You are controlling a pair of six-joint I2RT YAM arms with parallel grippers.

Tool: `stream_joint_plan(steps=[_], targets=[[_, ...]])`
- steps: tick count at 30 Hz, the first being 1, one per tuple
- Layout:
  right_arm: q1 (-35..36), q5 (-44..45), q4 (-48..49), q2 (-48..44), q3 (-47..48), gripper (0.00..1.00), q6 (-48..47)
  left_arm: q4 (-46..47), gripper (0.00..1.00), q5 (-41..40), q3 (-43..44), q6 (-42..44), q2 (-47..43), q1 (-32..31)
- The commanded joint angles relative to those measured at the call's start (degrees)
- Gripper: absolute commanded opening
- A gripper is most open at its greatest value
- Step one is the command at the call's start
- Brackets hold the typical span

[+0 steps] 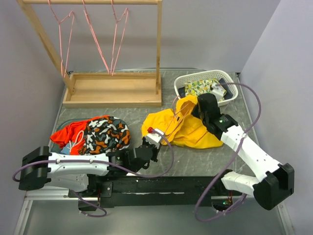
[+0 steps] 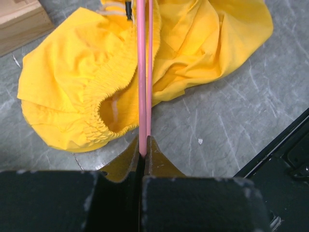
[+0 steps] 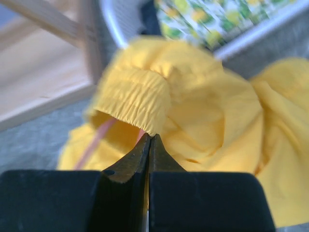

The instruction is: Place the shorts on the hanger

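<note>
The yellow shorts (image 1: 183,129) lie crumpled on the table's middle right. A pink wire hanger (image 1: 168,125) runs from my left gripper (image 1: 152,136) into the fabric. In the left wrist view that gripper (image 2: 144,145) is shut on the hanger (image 2: 143,72), whose two wires pass over the gathered waistband of the shorts (image 2: 87,87). My right gripper (image 1: 194,105) sits at the far edge of the shorts. In its wrist view the right gripper (image 3: 150,137) is shut on the waistband edge of the shorts (image 3: 203,111), lifted into an arch, with the hanger (image 3: 99,137) showing beneath.
A wooden rack (image 1: 112,90) stands at the back left with several pink hangers (image 1: 93,34) on its bar. A white basket (image 1: 230,88) holding a lemon-print cloth (image 1: 200,87) sits behind the shorts. A black-orange-white patterned garment (image 1: 98,134) lies at the left.
</note>
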Motion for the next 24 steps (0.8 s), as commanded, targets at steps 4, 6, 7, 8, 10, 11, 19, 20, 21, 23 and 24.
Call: stream_joint_plan(steps=[4, 6, 7, 8, 10, 11, 19, 20, 21, 23, 24], targets=[[9.54, 6.50, -14.22, -0.11, 21.99, 0.00, -5.67, 9.48, 0.01, -2.77, -3.48, 2.75, -6.56, 0.21], [12.26, 5.01, -16.78, 1.11, 27.42, 0.00, -6.90, 12.12, 0.01, -3.21, -4.19, 3.80, -9.01, 0.21], [13.40, 4.57, -19.06, 1.47, 29.11, 0.00, -8.21, 13.17, 0.01, -3.82, -4.89, 4.33, -9.72, 0.21], [14.63, 4.65, -19.95, 1.73, 30.52, 0.00, -8.92, 15.10, 0.01, -4.17, -4.99, 5.03, -10.69, 0.21], [17.63, 3.52, -22.40, 2.52, 34.39, 0.00, -10.59, 16.95, 0.01, -5.05, -5.08, 6.88, -10.96, 0.21], [17.98, 1.68, -22.85, 2.70, 35.36, 0.00, -11.21, 17.92, 0.01, -5.23, -4.99, 7.67, -10.96, 0.21], [9.48, -10.96, -22.00, 0.34, 29.23, 0.08, -10.34, 26.08, 0.01, -7.52, -4.98, 11.63, -9.29, -1.02], [9.46, -11.08, -21.72, -0.37, 28.43, 0.16, -10.08, 26.71, 0.01, -7.95, -5.16, 11.46, -8.77, -1.10], [9.46, -11.52, -21.54, -1.42, 27.82, 0.26, -9.46, 27.67, 0.01, -8.04, -5.34, 11.54, -8.50, -1.11], [9.55, -14.06, -20.84, -2.82, 27.11, 0.37, -8.85, 30.22, 0.01, -8.40, -5.95, 11.72, -7.37, -1.19], [9.46, -13.90, -21.10, -3.18, 26.93, 0.48, -7.71, 30.93, 0.01, -8.66, -6.04, 12.07, -6.84, -1.19]])
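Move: The right fingers are already shut on the waistband edge. The hanger, which already runs into the waistband opening, has its middle about 9 cm to that hand's left, 5 cm back and slightly below; the white basket is some 12 cm ahead, 8 cm right and well below, the rack's near corner 15 cm left and 3 cm ahead. From the left hand, gripping one end of the hanger, the waistband lies about 13 cm ahead and 11 cm right, level with it. Up fast, some 17 cm, and leftward about 9 cm with a slight draw back, the right hand pulls the waistband edge up around the hanger, turning some 20 degrees counter-clockwise; then it sinks about 4 cm, eases back right, and opens its fingers part way. Meanwhile the left hand keeps its pinch on the hanger and lifts it about 7 cm, tipping its fingers upward. ##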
